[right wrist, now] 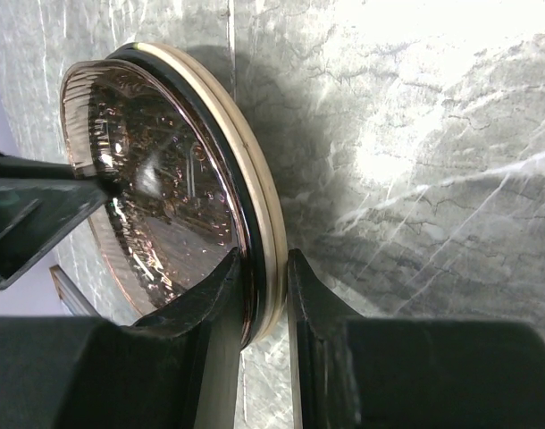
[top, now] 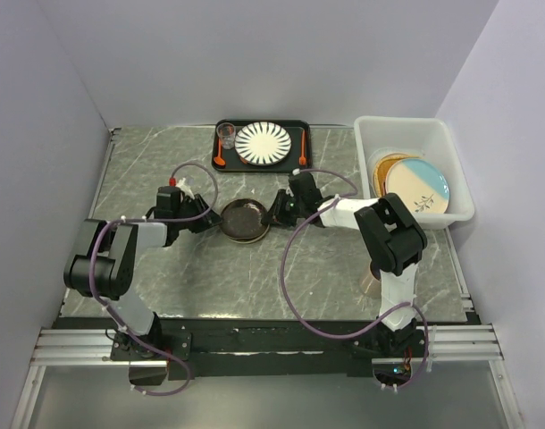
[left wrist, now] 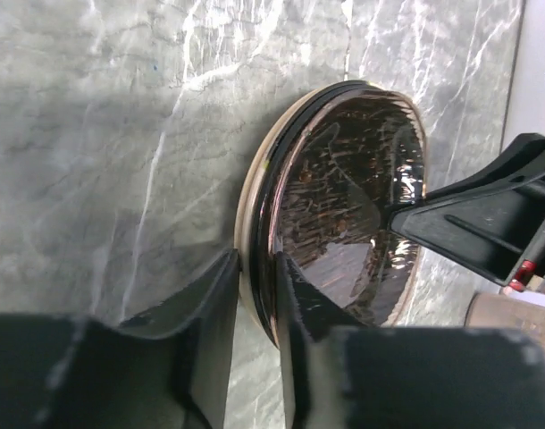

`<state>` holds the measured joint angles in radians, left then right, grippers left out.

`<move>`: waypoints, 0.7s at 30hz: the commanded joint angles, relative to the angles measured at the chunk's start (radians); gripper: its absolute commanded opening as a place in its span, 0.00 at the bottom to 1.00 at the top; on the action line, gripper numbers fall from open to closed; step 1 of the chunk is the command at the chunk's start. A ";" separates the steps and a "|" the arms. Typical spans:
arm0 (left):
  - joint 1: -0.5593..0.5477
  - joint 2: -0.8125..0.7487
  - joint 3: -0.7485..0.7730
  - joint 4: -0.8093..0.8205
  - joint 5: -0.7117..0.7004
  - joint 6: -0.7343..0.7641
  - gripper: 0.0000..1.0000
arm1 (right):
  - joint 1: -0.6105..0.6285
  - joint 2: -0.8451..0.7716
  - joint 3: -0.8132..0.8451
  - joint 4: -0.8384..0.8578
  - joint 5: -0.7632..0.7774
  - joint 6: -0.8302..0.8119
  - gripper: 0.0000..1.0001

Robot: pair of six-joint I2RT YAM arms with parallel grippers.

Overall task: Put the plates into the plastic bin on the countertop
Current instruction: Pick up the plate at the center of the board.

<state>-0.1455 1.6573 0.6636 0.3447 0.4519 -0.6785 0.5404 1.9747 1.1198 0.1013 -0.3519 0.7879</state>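
A stack of plates (top: pixel 246 220) lies mid-countertop: a glossy dark brown patterned plate (left wrist: pixel 353 197) on top, with a black rim and a cream rim (right wrist: pixel 265 223) below it. My left gripper (top: pixel 215 222) (left wrist: pixel 257 264) is shut on the stack's left edge, one finger inside the brown plate and one under the cream rim. From the other side, my right gripper (top: pixel 274 214) (right wrist: pixel 265 264) is shut on the right edge in the same way. The plastic bin (top: pixel 371 134) at the back right holds a leaning pale blue-cream plate (top: pixel 417 186) with tan ones behind it.
A black tray (top: pixel 295 130) at the back holds a striped white plate (top: pixel 263 142), a glass (top: pixel 226 135) and orange utensils. A tan cup-like object (top: pixel 373 281) stands by the right arm's lower link. White walls close in on three sides of the countertop (top: pixel 165 170).
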 commanded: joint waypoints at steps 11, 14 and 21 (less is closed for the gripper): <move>-0.008 0.081 0.050 0.013 -0.018 0.033 0.01 | -0.031 -0.128 -0.090 0.046 0.016 -0.038 0.75; -0.008 0.062 0.041 0.022 -0.013 0.030 0.01 | -0.033 -0.137 -0.089 0.049 0.007 -0.033 0.76; -0.008 0.013 0.021 0.037 -0.007 0.026 0.01 | -0.034 -0.189 -0.139 0.115 -0.019 -0.009 0.76</move>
<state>-0.1509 1.7149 0.7044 0.3958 0.4587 -0.6659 0.5159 1.8725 1.0187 0.1570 -0.3588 0.7731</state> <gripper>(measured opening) 0.026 0.757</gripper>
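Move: The stack with the dark glossy plate on top, the plate at the center, lies between the hands. Its middle is about 6 cm right of the left hand and 1 cm ahead, and some 6 cm left of and level with the right hand, only about 1 cm below both. From the right hand, the striped plate on the tray stands roughly 20 cm ahead and 1 cm left, and the plastic bin some 36 cm right and 12 cm ahead. The stack's top plate, translucent and brown, has its left rim pinched as the left fingers finish closing, that hand easing about 2 cm forward. The right fingers, which gripped the stack's right rim, open wide and let go, and that hand then backs off some 2 cm up and a little to the right. The left hand keeps its pinch, wrist almost unturned. ##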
